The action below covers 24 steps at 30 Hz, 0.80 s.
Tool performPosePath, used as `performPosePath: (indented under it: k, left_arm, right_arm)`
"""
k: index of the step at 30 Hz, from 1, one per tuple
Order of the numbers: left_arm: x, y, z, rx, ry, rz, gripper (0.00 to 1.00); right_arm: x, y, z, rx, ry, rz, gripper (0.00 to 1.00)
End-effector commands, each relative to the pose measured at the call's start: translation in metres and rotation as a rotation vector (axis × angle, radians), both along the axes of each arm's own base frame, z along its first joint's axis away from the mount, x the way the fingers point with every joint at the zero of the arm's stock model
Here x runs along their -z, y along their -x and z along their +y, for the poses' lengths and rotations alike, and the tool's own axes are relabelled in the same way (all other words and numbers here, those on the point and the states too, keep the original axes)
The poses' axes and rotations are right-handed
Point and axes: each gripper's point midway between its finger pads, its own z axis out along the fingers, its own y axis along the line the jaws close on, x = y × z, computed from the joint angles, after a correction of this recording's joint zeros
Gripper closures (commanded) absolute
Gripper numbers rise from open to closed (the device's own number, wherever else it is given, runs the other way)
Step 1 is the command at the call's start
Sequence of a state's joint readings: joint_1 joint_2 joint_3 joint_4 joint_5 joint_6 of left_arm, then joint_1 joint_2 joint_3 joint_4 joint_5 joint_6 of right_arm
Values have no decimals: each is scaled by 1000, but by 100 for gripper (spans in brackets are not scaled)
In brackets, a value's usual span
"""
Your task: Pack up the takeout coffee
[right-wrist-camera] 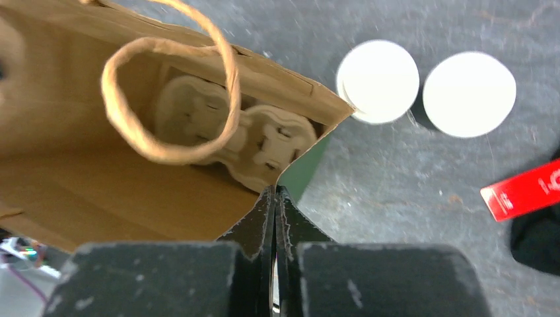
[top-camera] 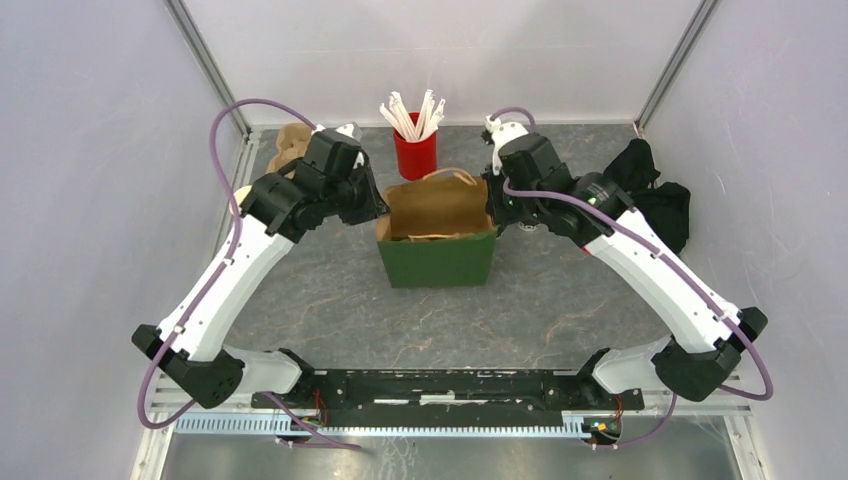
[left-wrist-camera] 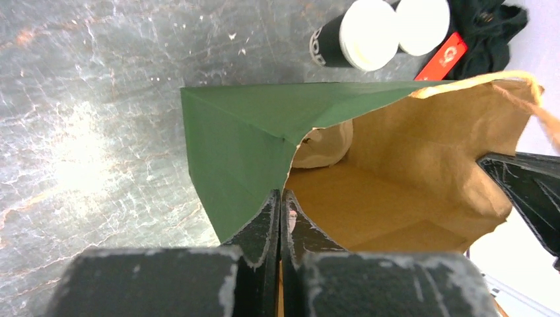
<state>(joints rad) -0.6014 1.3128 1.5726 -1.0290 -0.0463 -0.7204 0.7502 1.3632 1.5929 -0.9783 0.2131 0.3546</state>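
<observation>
Two takeout coffee cups, black with white lids, stand side by side on the table just right of the bag: one [right-wrist-camera: 378, 80] [left-wrist-camera: 360, 33] nearer the bag, the other [right-wrist-camera: 469, 94] [left-wrist-camera: 422, 23] beyond it. The green paper bag [top-camera: 437, 258] with a brown inside stands open at the middle of the table. My left gripper [left-wrist-camera: 280, 196] [top-camera: 378, 208] is shut on the bag's left rim. My right gripper [right-wrist-camera: 274, 191] [top-camera: 494, 205] is shut on its right rim. A moulded cardboard cup carrier [right-wrist-camera: 231, 129] lies at the bottom of the bag. In the top view the right arm hides the cups.
A red holder [top-camera: 415, 153] full of white straws stands behind the bag. A black cloth [top-camera: 655, 200] lies at the far right, with a red packet [right-wrist-camera: 525, 191] beside it. More cardboard carriers [top-camera: 288, 148] sit at the far left. The bag's twine handle [right-wrist-camera: 168, 92] loops over its mouth.
</observation>
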Motion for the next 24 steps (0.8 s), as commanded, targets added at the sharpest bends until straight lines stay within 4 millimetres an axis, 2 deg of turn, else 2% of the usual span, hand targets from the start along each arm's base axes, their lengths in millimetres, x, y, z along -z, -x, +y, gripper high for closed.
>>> performPosePath:
  k: [1, 4, 7, 10, 11, 12, 13, 14, 16, 18, 20, 24]
  left_arm:
    - [-44, 5, 20, -51, -1, -96, 98]
    - [-57, 11, 27, -81, 21, -107, 98]
    - [-66, 18, 30, -104, 51, -107, 98]
    - [-66, 22, 33, -117, 58, -102, 98]
    - [-63, 22, 34, -120, 51, -96, 95]
    - [-57, 22, 37, -128, 35, -89, 86]
    - [-46, 22, 41, -140, 6, -73, 73]
    - [-35, 22, 47, -156, -32, -57, 57]
    - [-17, 25, 59, -181, -93, -31, 36]
    - [-12, 28, 63, -181, -106, -32, 18]
    - [-17, 30, 66, -183, -104, -52, 10]
    - [-28, 29, 80, -222, -143, -89, 4]
  right_arm:
    - [-74, -1, 21, -62, -186, -114, 100]
    - [-91, 4, 28, -71, -257, -115, 100]
    - [-97, 8, 36, -79, -331, -98, 100]
    - [-88, 10, 42, -76, -363, -77, 100]
    - [-79, 9, 41, -71, -353, -67, 100]
    - [-72, 8, 39, -62, -342, -69, 98]
    - [-60, 5, 35, -43, -314, -70, 90]
    - [-50, 3, 31, -32, -286, -68, 78]
    - [-25, 1, 23, -22, -206, -57, 54]
    - [-12, 2, 21, -31, -158, -30, 40]
    - [-10, 4, 26, -64, -153, -7, 35]
    - [-16, 3, 35, -100, -177, -13, 31]
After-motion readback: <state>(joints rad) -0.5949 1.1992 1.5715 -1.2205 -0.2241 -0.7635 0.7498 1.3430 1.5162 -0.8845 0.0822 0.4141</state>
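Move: Both hands already pinch opposite sides of the paper bag's rim: its middle lies about 10 cm to the right of the left hand and about 10 cm to the left of the right hand, level with both ahead, and some 11 cm below. The red straw cup stands about 22 cm ahead and 6 cm right of the left hand. From the right hand, the near lidded cup is about 8 cm ahead and 4 cm right, the second about 9 cm ahead and 13 cm right, both some 20 cm down. With fingers still shut on the rim, both hands swing the bag quickly up, the left about 5 cm while drifting left and back, the right some 8 cm and a little left, its wrist rolling about 15 degrees. Near the top both start to open and let go, then sink back to about their starting height, the left nearly wide open over the bag's left part, the right about two-thirds open and clear of the bag. ##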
